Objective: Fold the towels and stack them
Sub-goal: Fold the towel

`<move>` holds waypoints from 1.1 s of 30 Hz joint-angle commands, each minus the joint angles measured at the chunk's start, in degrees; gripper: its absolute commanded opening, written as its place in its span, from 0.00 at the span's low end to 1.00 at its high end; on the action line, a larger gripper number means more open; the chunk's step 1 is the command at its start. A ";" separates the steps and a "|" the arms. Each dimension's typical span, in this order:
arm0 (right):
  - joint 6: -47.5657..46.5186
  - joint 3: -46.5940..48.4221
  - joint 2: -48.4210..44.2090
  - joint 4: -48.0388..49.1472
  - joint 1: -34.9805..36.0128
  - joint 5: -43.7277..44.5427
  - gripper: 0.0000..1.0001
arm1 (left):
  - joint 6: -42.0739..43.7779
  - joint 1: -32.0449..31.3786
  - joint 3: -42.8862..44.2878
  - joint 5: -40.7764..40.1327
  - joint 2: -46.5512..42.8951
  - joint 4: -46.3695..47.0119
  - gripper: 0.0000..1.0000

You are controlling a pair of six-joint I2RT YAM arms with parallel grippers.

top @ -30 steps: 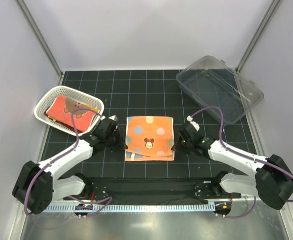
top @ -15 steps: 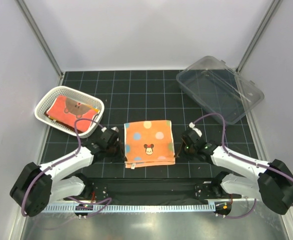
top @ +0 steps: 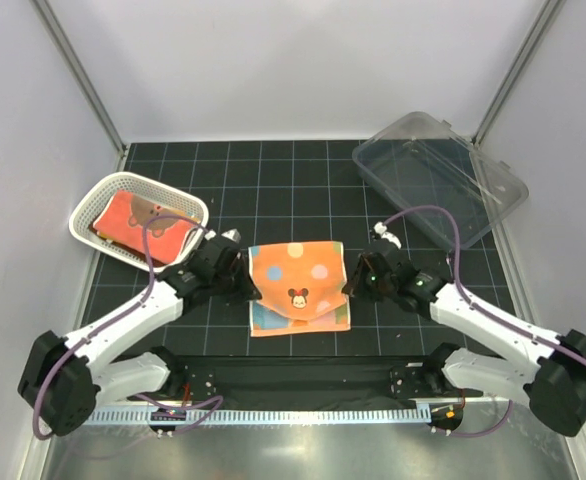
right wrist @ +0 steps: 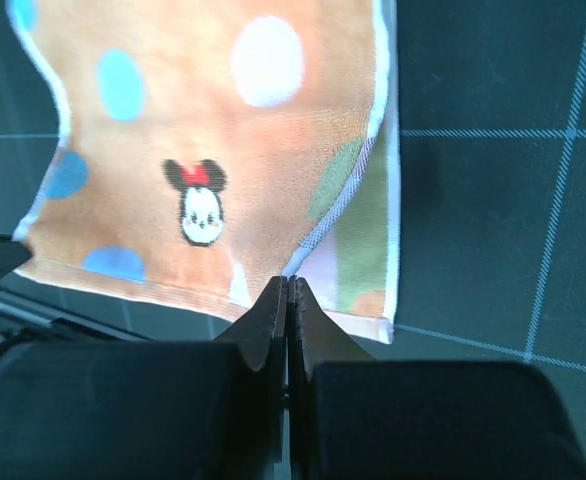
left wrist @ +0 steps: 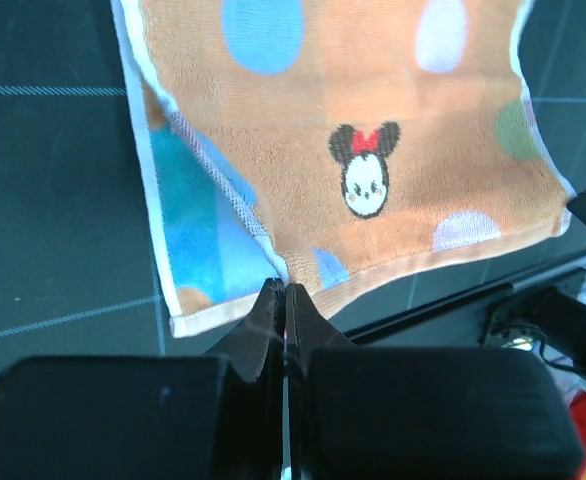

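Observation:
An orange towel (top: 298,285) with coloured spots and a cartoon mouse face lies in the middle of the black grid mat. My left gripper (top: 255,291) is shut on the near left corner of its upper layer (left wrist: 373,120). My right gripper (top: 347,285) is shut on the near right corner (right wrist: 203,120). Both corners are lifted, so the layer beneath shows blue (left wrist: 188,215) on the left and green (right wrist: 363,240) on the right. Another red-orange towel (top: 138,220) with a bear face sits in the white basket.
The white mesh basket (top: 91,205) stands at the left of the mat. A clear plastic bin (top: 438,185) sits tilted at the back right. A black bar and rail run along the near edge between the arm bases.
Both grippers were already at the towel's near corners and then rose a little with them. The towel's upper layer is now lifted off the lower one.

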 commanded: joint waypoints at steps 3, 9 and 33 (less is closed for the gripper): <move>0.25 -2.86 -6.79 -3.17 0.20 -1.66 0.01 | -1.79 -2.36 -3.57 0.13 -7.59 -4.34 0.00; 2.80 -13.41 -7.60 5.00 0.20 -4.47 0.01 | -5.84 -2.80 -16.40 1.62 -10.51 4.54 0.00; -4.74 0.17 0.37 -1.05 -0.06 5.19 0.54 | -3.82 -2.80 -11.24 4.70 -13.31 -1.87 0.65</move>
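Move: Each hand still holds a side of the towel's raised upper layer close to its near corner. The lower layer's near left corner lies about 9 cm back, 3 cm left and 8 cm below the left hand; its near right corner about 8 cm back, 2 cm right and 8 cm below the right hand. The mouse print is level with both, 9 cm right of the left hand, 11 cm left of the right. The towel's far edge is 12 cm ahead, its middle 8 cm right of the left hand. Both hands lower the held edge some 7 cm, drawing back 6, onto the lower layer, then open and rise. ##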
